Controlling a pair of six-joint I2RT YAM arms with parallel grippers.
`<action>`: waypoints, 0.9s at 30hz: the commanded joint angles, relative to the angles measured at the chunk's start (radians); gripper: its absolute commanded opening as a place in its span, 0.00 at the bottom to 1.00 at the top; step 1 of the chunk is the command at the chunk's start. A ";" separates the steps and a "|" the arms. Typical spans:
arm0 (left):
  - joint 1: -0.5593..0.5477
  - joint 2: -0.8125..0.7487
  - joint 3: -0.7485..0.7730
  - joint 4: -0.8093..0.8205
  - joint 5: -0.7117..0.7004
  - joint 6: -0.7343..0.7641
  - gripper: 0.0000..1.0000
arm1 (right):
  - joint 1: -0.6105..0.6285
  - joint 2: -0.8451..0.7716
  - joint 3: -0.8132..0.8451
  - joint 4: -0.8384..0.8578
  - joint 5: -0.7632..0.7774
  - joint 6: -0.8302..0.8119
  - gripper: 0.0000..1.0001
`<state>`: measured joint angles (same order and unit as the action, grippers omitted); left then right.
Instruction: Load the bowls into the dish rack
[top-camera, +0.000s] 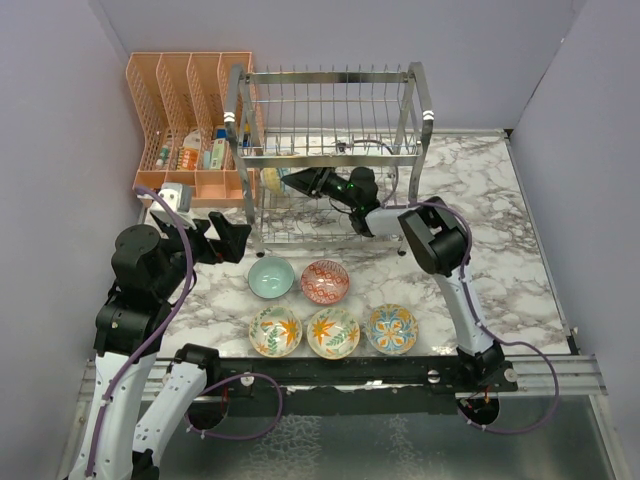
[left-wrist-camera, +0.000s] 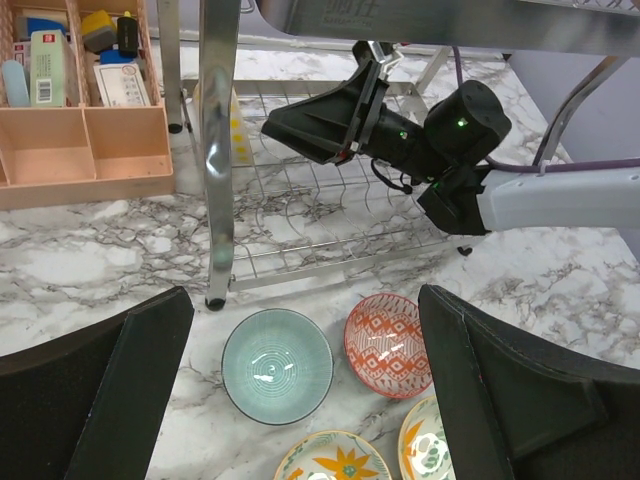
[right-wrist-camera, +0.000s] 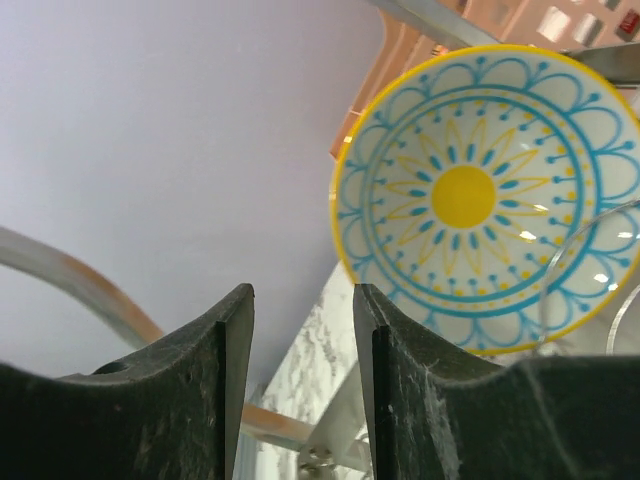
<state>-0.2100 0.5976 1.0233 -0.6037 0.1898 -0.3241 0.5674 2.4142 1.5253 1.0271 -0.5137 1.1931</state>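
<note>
The chrome dish rack (top-camera: 412, 110) stands at the back of the table. A sun-pattern bowl (right-wrist-camera: 490, 190) with a yellow rim stands on edge in its lower tier (top-camera: 270, 180). My right gripper (top-camera: 292, 181) reaches into that tier; it (right-wrist-camera: 303, 300) is open, nothing between its fingers, and the bowl lies just beyond its right fingertip. In front of the rack sit a teal bowl (top-camera: 271, 277), a red-patterned bowl (top-camera: 325, 281) and three floral bowls (top-camera: 332, 332). My left gripper (top-camera: 228, 240) hovers open to the left of the teal bowl (left-wrist-camera: 277, 365).
A peach plastic organizer (top-camera: 190, 130) with small packets stands left of the rack, close to the rack's post (left-wrist-camera: 218, 150). The right arm's elbow (top-camera: 435, 240) juts out in front of the rack's right side. Purple walls enclose the table on three sides.
</note>
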 joint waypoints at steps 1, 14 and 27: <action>-0.002 -0.014 -0.021 0.010 -0.015 -0.021 0.99 | 0.001 -0.093 -0.082 0.137 -0.027 0.047 0.45; -0.003 -0.028 -0.018 0.001 -0.033 -0.055 0.99 | 0.107 -0.301 -0.445 0.221 -0.094 0.084 0.45; -0.002 -0.074 -0.044 -0.036 -0.039 -0.089 0.99 | 0.246 -0.602 -0.807 -0.048 -0.027 -0.117 0.47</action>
<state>-0.2100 0.5449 0.9916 -0.6170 0.1699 -0.3939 0.7822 1.8912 0.7773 1.1305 -0.5735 1.1805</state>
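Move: The red patterned bowl lies about 21 cm back and 9 cm to the right of the right hand, roughly 12 cm below it. The green bowl is some 19 cm back and 7 cm to that hand's left, equally low. The yellow-rimmed bowl, already let go in the rack, stands about 6 cm to its left, 2 cm ahead and slightly lower. From the left hand, the red bowl is about 8 cm ahead, 20 cm right and 31 cm down. Draw the empty right gripper back out of the rack, away from the yellow-rimmed bowl, lifting it a couple of centimetres at first and then running nearly level, picking up speed, about 22 cm towards the red bowl. Turn the hand some 15 degrees counter-clockwise on the way, keep the fingers half open, and stop short of touching either bowl. ##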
